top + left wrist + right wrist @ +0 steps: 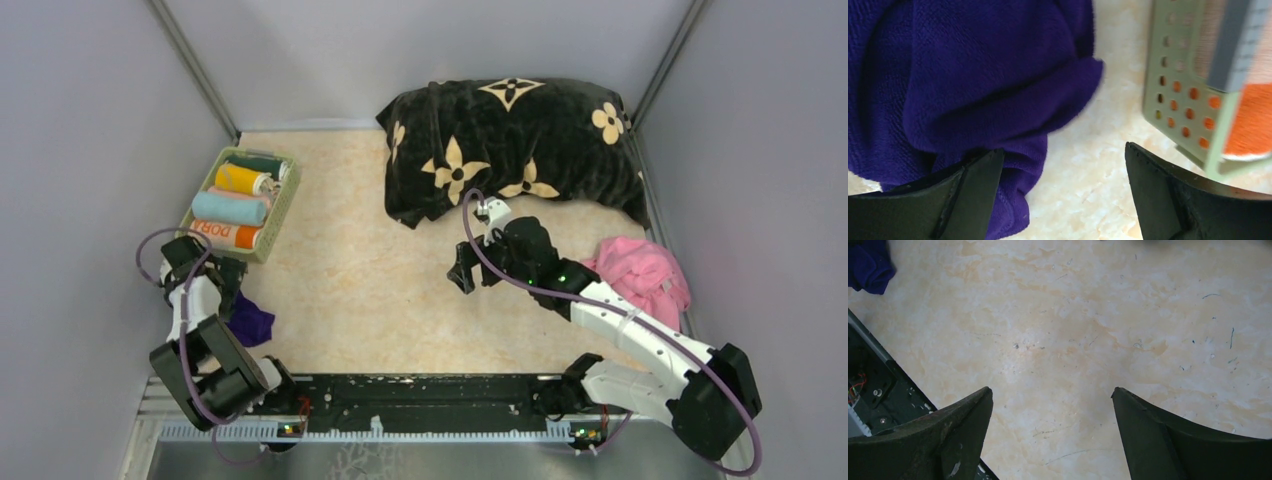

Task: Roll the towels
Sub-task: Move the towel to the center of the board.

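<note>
A crumpled dark purple towel (pixel 252 320) (pixel 973 75) lies on the table at the left, beside my left arm. My left gripper (pixel 226 278) (pixel 1063 165) hovers low over it, open. The cloth's edge lies against the left finger (pixel 973 195) and nothing is pinched. A pink towel (pixel 645 275) sits bunched at the right, next to my right arm. My right gripper (pixel 463 278) (pixel 1053 400) is open over bare table at the centre and holds nothing. The purple towel (pixel 868 265) shows in the top left corner of the right wrist view.
A green perforated basket (pixel 285 205) (pixel 1168 100) at the back left holds several rolled towels, among them a light blue one (pixel 230 208) and an orange one (pixel 225 235) (pixel 1253 120). A big black flowered cushion (pixel 510 150) fills the back right. Grey walls enclose the table.
</note>
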Controlling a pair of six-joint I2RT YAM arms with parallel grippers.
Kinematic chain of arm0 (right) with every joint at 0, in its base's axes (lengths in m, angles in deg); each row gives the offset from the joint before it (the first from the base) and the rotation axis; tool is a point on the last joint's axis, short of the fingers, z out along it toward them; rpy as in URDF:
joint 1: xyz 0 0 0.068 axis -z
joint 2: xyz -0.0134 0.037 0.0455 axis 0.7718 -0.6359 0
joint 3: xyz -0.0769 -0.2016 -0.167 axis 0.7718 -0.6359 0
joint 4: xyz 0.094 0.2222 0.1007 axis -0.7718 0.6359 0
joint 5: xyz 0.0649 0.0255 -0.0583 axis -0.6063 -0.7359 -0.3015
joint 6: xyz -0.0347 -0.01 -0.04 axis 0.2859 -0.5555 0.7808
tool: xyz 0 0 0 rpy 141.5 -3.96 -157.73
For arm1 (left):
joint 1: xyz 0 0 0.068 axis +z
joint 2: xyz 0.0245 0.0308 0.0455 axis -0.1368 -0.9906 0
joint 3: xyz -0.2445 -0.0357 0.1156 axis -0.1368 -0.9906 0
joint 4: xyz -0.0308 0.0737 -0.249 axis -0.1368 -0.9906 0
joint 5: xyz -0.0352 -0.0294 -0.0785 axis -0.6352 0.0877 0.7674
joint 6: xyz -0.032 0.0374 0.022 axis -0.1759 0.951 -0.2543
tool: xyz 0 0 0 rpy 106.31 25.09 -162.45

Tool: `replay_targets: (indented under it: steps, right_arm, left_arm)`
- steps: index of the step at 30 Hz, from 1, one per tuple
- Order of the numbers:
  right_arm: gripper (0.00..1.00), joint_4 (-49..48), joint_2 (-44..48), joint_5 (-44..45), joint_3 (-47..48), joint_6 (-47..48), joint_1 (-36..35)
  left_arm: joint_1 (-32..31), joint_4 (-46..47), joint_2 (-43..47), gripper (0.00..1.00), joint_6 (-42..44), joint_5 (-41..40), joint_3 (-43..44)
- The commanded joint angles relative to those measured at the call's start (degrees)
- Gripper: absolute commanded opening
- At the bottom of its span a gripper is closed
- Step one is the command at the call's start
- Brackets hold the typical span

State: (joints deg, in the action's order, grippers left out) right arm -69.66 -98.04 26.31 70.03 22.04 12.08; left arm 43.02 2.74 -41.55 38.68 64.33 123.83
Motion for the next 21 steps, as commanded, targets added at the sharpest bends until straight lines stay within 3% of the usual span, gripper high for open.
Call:
replay_targets:
  steps: [1,4,9,13,15,21]
  right_arm:
    - [0.89,-2.26,2.64,-0.3,0.14,-0.19,0.44]
    - [0.89,-2.0,3.32,-0.11,0.1,-0.19,0.44]
    - [0.88,-2.14,3.39,-0.01,0.18,-0.12,0.47]
    - [0.88,-1.76,3.43,-0.03,0.39,-0.1,0.44]
    - [0.88,-1.73,3.51,0.04,0.4,-0.11,0.4]
    - [0.88,-1.36,3.11,1.06,0.97,-0.26,0.46]
  left_arm:
    - [0.41,1.51,-3.58,0.96,-4.59,-1.54,-2.01]
    - [0.37,3.29,-5.72,0.9,-5.26,2.91,-4.52]
    - [-0.5,7.63,-6.99,0.7,-6.31,14.52,-12.5]
    - [-5.35,8.23,-3.85,0.66,-8.73,19.27,-18.77]
    - [-11.08,7.5,-0.71,0.66,-11.85,19.73,-21.11]
    - [-38.03,9.27,9.6,0.65,-30.91,18.32,-25.33]
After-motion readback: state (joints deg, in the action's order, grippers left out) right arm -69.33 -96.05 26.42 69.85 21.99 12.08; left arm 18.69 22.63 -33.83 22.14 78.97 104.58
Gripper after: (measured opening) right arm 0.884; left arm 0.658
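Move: The purple towel lies bunched under and just behind the left gripper, its middle about 5 cm back, 2 cm to the left and 4 cm below. The towel basket's middle is some 17 cm ahead, level sideways and about 2 cm lower; the board's centre is some 40 cm to the gripper's right and 8 cm farther out, 5 cm below. From the right hand the towel is roughly 49 cm to the left, 6 cm back and 13 cm below. The purple towel's near-basket part is taken between the left fingers, which sink about 3.5 cm, close partway and stop on the fold. The left hand then drags it to the right, away from the side wall towards the board's centre, about 16 cm and gathering speed, easing slightly forward, while the wrist turns some 20 degrees clockwise. ##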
